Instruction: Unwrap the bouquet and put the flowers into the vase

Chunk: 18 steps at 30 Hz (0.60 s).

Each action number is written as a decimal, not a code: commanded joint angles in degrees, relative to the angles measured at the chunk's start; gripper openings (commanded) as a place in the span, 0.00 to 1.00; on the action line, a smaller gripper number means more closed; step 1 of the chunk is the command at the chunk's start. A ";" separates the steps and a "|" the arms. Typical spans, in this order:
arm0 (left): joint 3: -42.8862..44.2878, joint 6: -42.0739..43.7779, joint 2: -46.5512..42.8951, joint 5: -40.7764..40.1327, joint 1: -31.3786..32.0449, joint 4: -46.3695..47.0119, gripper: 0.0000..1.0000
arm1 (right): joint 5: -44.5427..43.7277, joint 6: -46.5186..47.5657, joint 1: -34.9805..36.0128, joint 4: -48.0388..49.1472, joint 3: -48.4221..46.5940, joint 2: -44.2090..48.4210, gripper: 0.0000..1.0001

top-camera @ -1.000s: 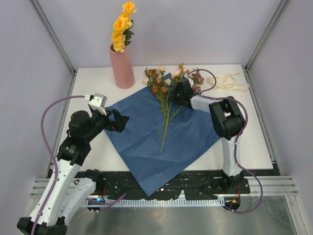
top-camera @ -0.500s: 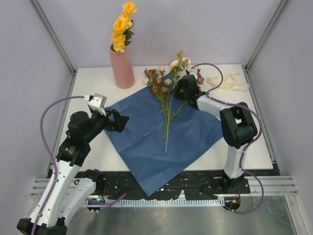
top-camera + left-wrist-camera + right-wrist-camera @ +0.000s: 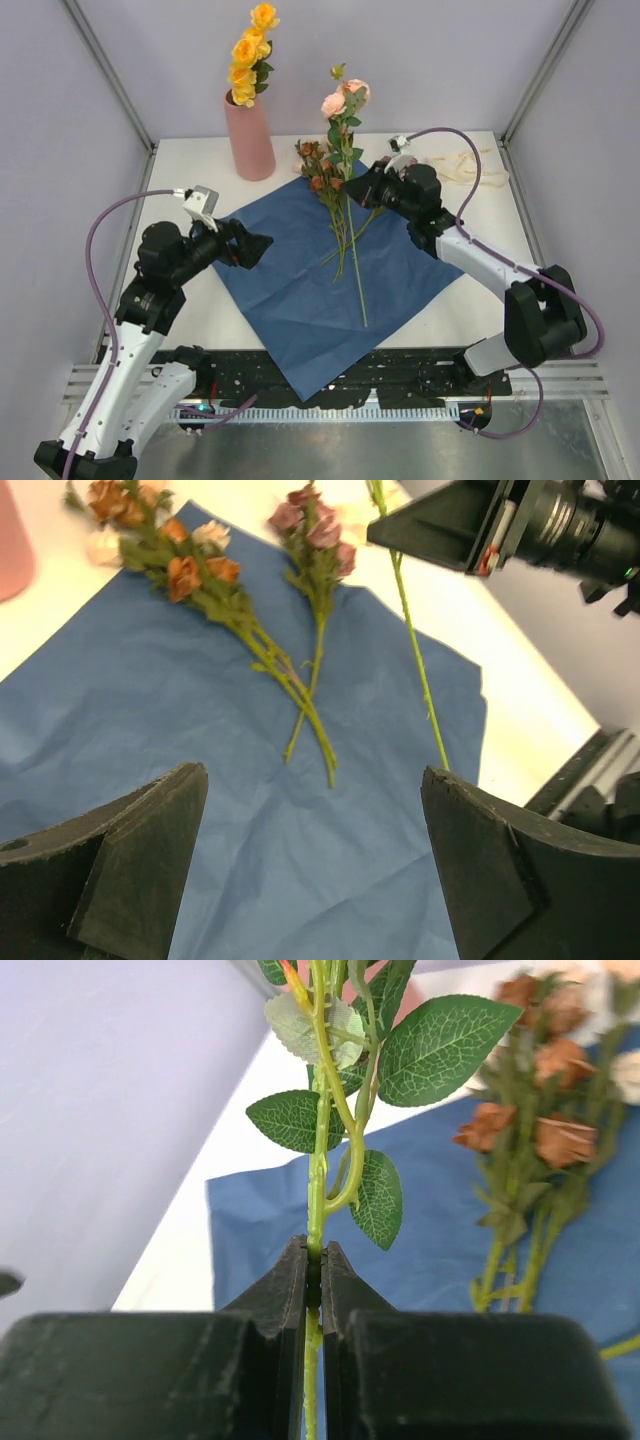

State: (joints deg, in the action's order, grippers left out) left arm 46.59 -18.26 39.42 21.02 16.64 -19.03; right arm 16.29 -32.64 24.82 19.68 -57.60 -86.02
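The blue paper [image 3: 300,290] lies unfolded and flat on the table. My right gripper [image 3: 358,187] [image 3: 314,1260] is shut on the green stem [image 3: 320,1140] of a peach-pink rose [image 3: 345,97], holding it raised and nearly upright, with its lower end over the paper. Rust-brown sprigs [image 3: 322,165] [image 3: 185,575] and a mauve stem [image 3: 315,530] lie on the paper's far part. The salmon-pink vase [image 3: 250,135] stands at the back left with yellow flowers [image 3: 247,55] in it. My left gripper [image 3: 255,245] [image 3: 312,780] hovers open over the paper's left side, holding nothing.
The cream ribbon [image 3: 470,165] lies loose at the back right of the white table. The paper's near corner hangs over the table's front edge [image 3: 310,385]. Grey walls close in the back and both sides.
My right gripper has shut on the peach-pink rose stem and lifted it off the paper, swinging it upright while the elbow moved out to the right. The left arm has barely moved.
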 commanded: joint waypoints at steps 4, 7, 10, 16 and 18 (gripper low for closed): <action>0.79 -13.97 0.65 10.88 0.05 18.56 0.90 | 9.29 2.93 8.74 15.74 8.91 13.24 0.05; 1.39 -17.41 3.28 14.13 0.14 23.50 0.86 | 8.93 3.81 13.92 16.35 9.70 15.96 0.05; 3.15 -17.86 5.66 17.12 1.37 24.21 0.82 | 8.23 3.55 17.27 17.58 10.67 17.46 0.05; 2.11 -19.79 5.84 15.11 4.54 28.51 0.72 | 7.88 4.08 22.90 18.20 10.50 18.52 0.06; 1.58 -21.37 6.11 14.84 4.80 30.18 0.67 | 7.88 4.08 24.22 18.20 10.15 18.17 0.05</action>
State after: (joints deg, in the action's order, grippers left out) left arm 47.83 -36.05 46.11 34.83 20.71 3.49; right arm 24.45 -29.87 46.92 33.61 -46.92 -69.23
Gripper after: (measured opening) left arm 0.707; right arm 0.104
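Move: The pink flower's stem, upright in the right gripper's pinch, is about 16 cm ahead of the left gripper, 20 cm to its right and some 4 cm lower; so from the right hand the open left gripper lies 16 cm back, 20 cm left and 4 cm higher. From the right hand, the orange flowers on the blue wrap are roughly 6 cm ahead, 4 cm left and 23 cm below, and the pink vase's middle 20 cm ahead, 24 cm left and 12 cm below. Keep the right gripper shut on the pink flower's stem and sweep it back about 19 cm, also left and up, swinging the wrist some 30 degrees counter-clockwise and tipping the fingers upward. Meanwhile raise the left gripper about 7 cm and bring it as far right to meet the stem just above the right fingers, rolling its left side down, turning clockwise and starting to close. ##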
